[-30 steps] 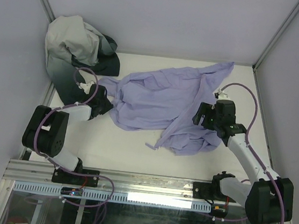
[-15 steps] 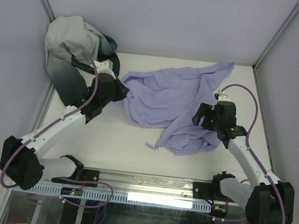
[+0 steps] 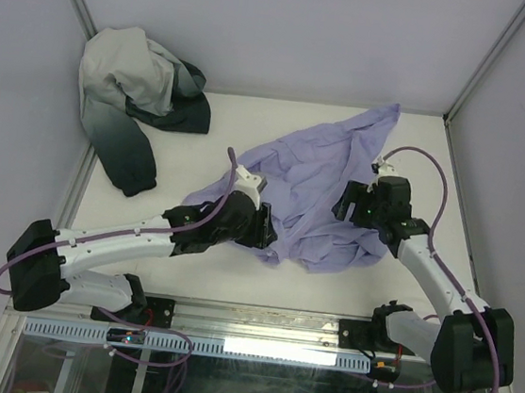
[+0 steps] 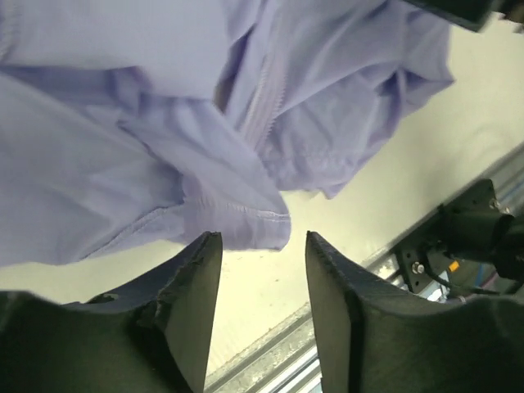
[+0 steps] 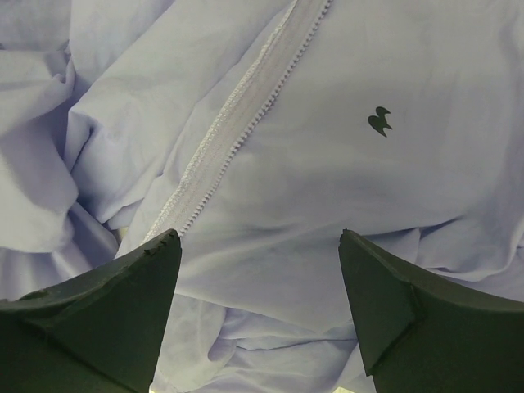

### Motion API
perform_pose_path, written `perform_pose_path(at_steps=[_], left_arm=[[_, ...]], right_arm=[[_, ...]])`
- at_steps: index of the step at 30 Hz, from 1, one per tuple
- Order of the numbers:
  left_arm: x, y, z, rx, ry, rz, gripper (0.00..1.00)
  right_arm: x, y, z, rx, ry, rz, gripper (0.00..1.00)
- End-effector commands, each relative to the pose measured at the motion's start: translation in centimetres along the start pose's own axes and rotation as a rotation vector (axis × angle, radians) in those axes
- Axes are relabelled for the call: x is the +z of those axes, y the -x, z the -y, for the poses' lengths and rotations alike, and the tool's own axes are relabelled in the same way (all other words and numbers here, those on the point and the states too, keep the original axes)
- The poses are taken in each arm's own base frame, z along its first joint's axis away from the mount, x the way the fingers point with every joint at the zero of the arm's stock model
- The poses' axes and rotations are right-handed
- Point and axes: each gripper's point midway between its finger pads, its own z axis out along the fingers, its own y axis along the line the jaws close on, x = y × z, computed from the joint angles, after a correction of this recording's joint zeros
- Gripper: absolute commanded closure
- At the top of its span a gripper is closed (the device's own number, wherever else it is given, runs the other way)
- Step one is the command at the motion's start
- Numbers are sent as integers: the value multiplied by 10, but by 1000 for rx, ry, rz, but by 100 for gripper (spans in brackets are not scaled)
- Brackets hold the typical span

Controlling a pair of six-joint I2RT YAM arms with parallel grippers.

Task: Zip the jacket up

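Note:
The lavender jacket lies crumpled on the white table, bunched toward the right. My left gripper is at its near left hem. In the left wrist view the left gripper is open and empty, with the jacket's hem just beyond the fingertips and a zipper strip farther off. My right gripper hovers over the jacket's right part. In the right wrist view the right gripper is wide open above fabric with white zipper teeth and a small dark logo.
A white-and-dark-green garment is heaped in the far left corner. Grey walls close in the table on three sides. A metal rail runs along the near edge, and the right arm's base shows beyond the hem.
My left arm swung from the jacket's left edge, up toward the back, then over to its near middle hem. The jacket's left part shifted right and bunched up. The right arm barely moved.

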Motion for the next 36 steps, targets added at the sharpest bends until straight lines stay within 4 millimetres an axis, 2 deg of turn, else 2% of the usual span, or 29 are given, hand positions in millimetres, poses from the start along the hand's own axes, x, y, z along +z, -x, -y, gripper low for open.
perform_pose_path(at_steps=[1, 3, 5, 9, 10, 13, 16, 18, 27, 36], left_arm=[[-10, 26, -20, -125, 44, 125, 49], [-17, 43, -34, -179, 24, 179, 44], [-23, 60, -54, -233, 10, 229, 43], [-30, 76, -124, -359, 172, 305, 38], [-32, 78, -148, -402, 229, 318, 37], [-37, 75, -195, -489, 331, 324, 34], [-39, 67, -234, -544, 436, 306, 30], [-37, 62, -252, -573, 494, 251, 29], [-16, 41, -298, -446, 678, -42, 28], [0, 44, -318, -310, 727, -204, 30]], right_arm=[[1, 11, -15, -33, 68, 46, 19], [0, 12, -17, -39, 80, 54, 19], [-1, 11, -18, -40, 88, 58, 19], [1, 9, -20, -39, 105, 52, 19], [1, 8, -21, -40, 110, 50, 19], [1, 7, -23, -40, 117, 45, 19], [1, 6, -23, -40, 118, 43, 19], [1, 5, -23, -40, 120, 44, 19], [-4, 6, -24, -40, 124, 55, 19], [-9, 6, -26, -41, 139, 66, 19]])
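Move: The toothed zip edge near the jacket's left corner lies about 23 cm to the left hand's left, 13 cm ahead and some 13 cm below. The just-released flap tip is almost straight below, perhaps 2 cm back and 12 cm down; the dark cloth end lies about 15 cm left of the zip edge and level with it. From the right hand, that zip edge is some 39 cm left, 2 cm back and 9 cm down. Back to the jacket's left corner goes the empty left hand, leaving the flap behind: it sweeps about 24 cm left and 13 cm forward, staying nearly level at first, then sinks some 12 cm over the toothed zip edge. On the way it swings counter-clockwise and tips its fingers more steeply down; they spread from partly to well open, ending on either side of the zip tape without closing. ##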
